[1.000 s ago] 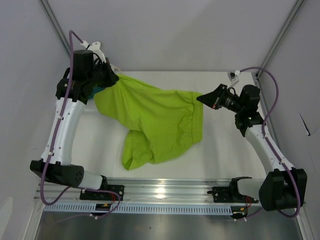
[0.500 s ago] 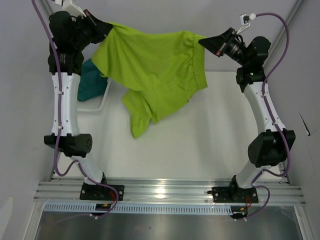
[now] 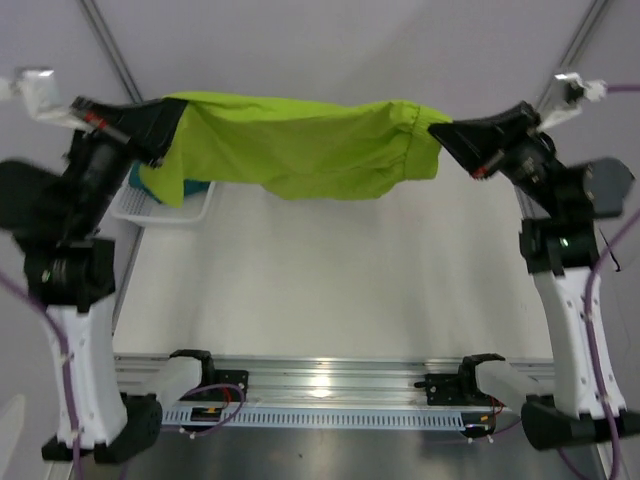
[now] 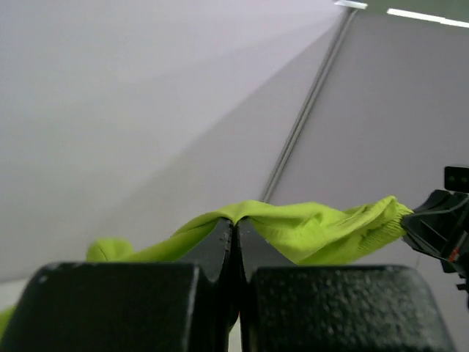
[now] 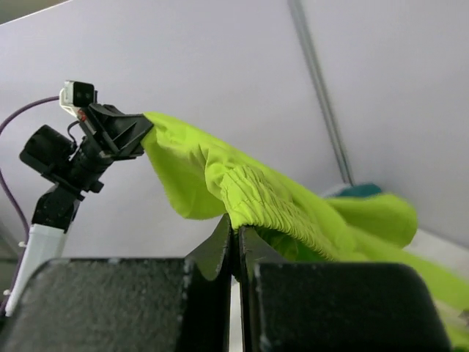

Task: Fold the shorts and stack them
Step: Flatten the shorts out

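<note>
The lime green shorts point(image 3: 300, 150) hang stretched out high above the table, held at both ends. My left gripper point(image 3: 168, 116) is shut on the cloth's left end, where the fabric peaks over the closed tips point(image 4: 236, 220). My right gripper point(image 3: 440, 132) is shut on the elastic waistband point(image 5: 264, 192) at the right end. In the left wrist view the green shorts point(image 4: 315, 229) run across to the right gripper point(image 4: 438, 229). The dark teal shorts point(image 3: 134, 177) lie low at the left, mostly hidden behind the green cloth, and also show in the right wrist view point(image 5: 360, 191).
A white mesh basket point(image 3: 170, 212) stands at the table's far left under the hanging cloth, with the teal pair in it. Grey enclosure walls with metal corner posts point(image 3: 110, 50) close in the back and sides. The arms' base rail point(image 3: 320, 380) runs along the near edge.
Both arms have risen steeply and pulled apart, lifting the green shorts off the table. The cloth now hangs taut and level, and its dangling leg has drawn up.
</note>
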Tool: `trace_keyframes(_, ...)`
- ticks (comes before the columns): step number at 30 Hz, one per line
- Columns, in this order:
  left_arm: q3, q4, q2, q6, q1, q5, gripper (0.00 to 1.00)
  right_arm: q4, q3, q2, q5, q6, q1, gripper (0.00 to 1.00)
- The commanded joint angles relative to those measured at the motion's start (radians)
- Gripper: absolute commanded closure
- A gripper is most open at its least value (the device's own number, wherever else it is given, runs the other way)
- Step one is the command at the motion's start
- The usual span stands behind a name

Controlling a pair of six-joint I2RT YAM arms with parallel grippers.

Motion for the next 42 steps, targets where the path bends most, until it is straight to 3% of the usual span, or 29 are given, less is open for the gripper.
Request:
trace_keyframes(1, -0.027, 0.043, -0.210, 0.055, -0.001, -0.063, 1.00, -0.103, -0.034, -0.242, 0.072, -0.113, 0.045, 1.00)
trace_keyframes(5, -0.004, 0.011, -0.295, 0.076, -0.001, -0.094, 1.00, -0.227, -0.053, -0.374, 0.098, -0.082, 0.056, 1.00)
trace_keyframes(11, 0.059, 0.002, -0.202, 0.046, -0.001, -0.047, 1.00, -0.332, -0.034, -0.350, 0.088, -0.042, 0.056, 1.00)
trace_keyframes(15, -0.210, 0.125, -0.165, 0.000, -0.001, 0.003, 1.00, -0.441, -0.137, -0.287, 0.143, -0.062, 0.056, 1.00)
trace_keyframes(19, -0.584, 0.326, -0.142, -0.041, -0.016, -0.002, 1.00, -0.265, -0.503, -0.297, 0.181, 0.014, 0.058, 1.00)
trace_keyframes(22, -0.758, 0.432, -0.096, -0.015, -0.076, -0.097, 1.00, -0.116, -0.678, -0.293, 0.262, 0.018, 0.058, 1.00)
trace_keyframes(25, -0.843, 0.527, -0.001, -0.003, -0.139, -0.190, 1.00, -0.005, -0.748, -0.252, 0.348, -0.004, 0.056, 1.00)
trace_keyframes(28, -0.822, 0.607, 0.146, 0.032, -0.188, -0.282, 1.00, 0.110, -0.742, -0.106, 0.420, -0.050, 0.049, 1.00)
trace_keyframes(29, -0.799, 0.615, 0.195, 0.043, -0.191, -0.301, 1.00, 0.198, -0.722, 0.011, 0.428, -0.062, 0.044, 1.00)
trace_keyframes(31, -0.671, 0.615, 0.346, 0.068, -0.194, -0.356, 1.00, 0.303, -0.619, 0.153, 0.401, -0.081, 0.023, 1.00)
trace_keyframes(32, -0.571, 0.600, 0.401, 0.075, -0.194, -0.368, 0.95, 0.341, -0.560, 0.302, 0.372, -0.090, 0.013, 0.98)
trace_keyframes(33, -0.509, 0.530, 0.517, 0.100, -0.194, -0.391, 0.73, 0.354, -0.418, 0.380, 0.350, -0.096, 0.004, 0.56)
trace_keyframes(34, -0.361, 0.449, 0.574, 0.109, -0.194, -0.407, 0.47, 0.325, -0.336, 0.447, 0.336, -0.096, -0.005, 0.26)
trace_keyframes(35, -0.269, 0.334, 0.633, 0.118, -0.195, -0.431, 0.19, 0.185, -0.253, 0.509, 0.327, -0.091, -0.029, 0.05)
trace_keyframes(36, -0.092, 0.213, 0.683, 0.129, -0.200, -0.453, 0.01, 0.117, -0.123, 0.595, 0.306, -0.107, -0.039, 0.00)
trace_keyframes(37, 0.045, 0.028, 0.755, 0.172, -0.209, -0.506, 0.01, 0.048, -0.092, 0.614, 0.299, -0.128, -0.045, 0.00)
trace_keyframes(38, 0.112, -0.035, 0.769, 0.192, -0.232, -0.534, 0.01, -0.044, -0.090, 0.609, 0.342, -0.156, -0.048, 0.00)
trace_keyframes(42, -0.028, -0.077, 0.653, 0.183, -0.249, -0.599, 0.01, -0.174, -0.212, 0.519, 0.433, -0.248, -0.051, 0.01)
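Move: The shorts hang high between both closed grippers. The far table strip where their top corners are to land lies about 21 cm ahead of the left hand, 3 cm to its right and 57 cm below. From the right hand, its spot is some 21 cm ahead, 6 cm to the right and 54 cm down. The basket with the green cloth stands about 18 cm ahead and 24 cm left of the left hand, roughly 52 cm below. The shorts, still pinched at both top corners, are swung back towards the robot by about 20 cm and slightly up, then flung down and forward together. Both hands drop about 40 cm while tipping fingers downward, then skim forward over the table another 20 cm or so, opening wide to let go and ending above the far edge of the shorts. ##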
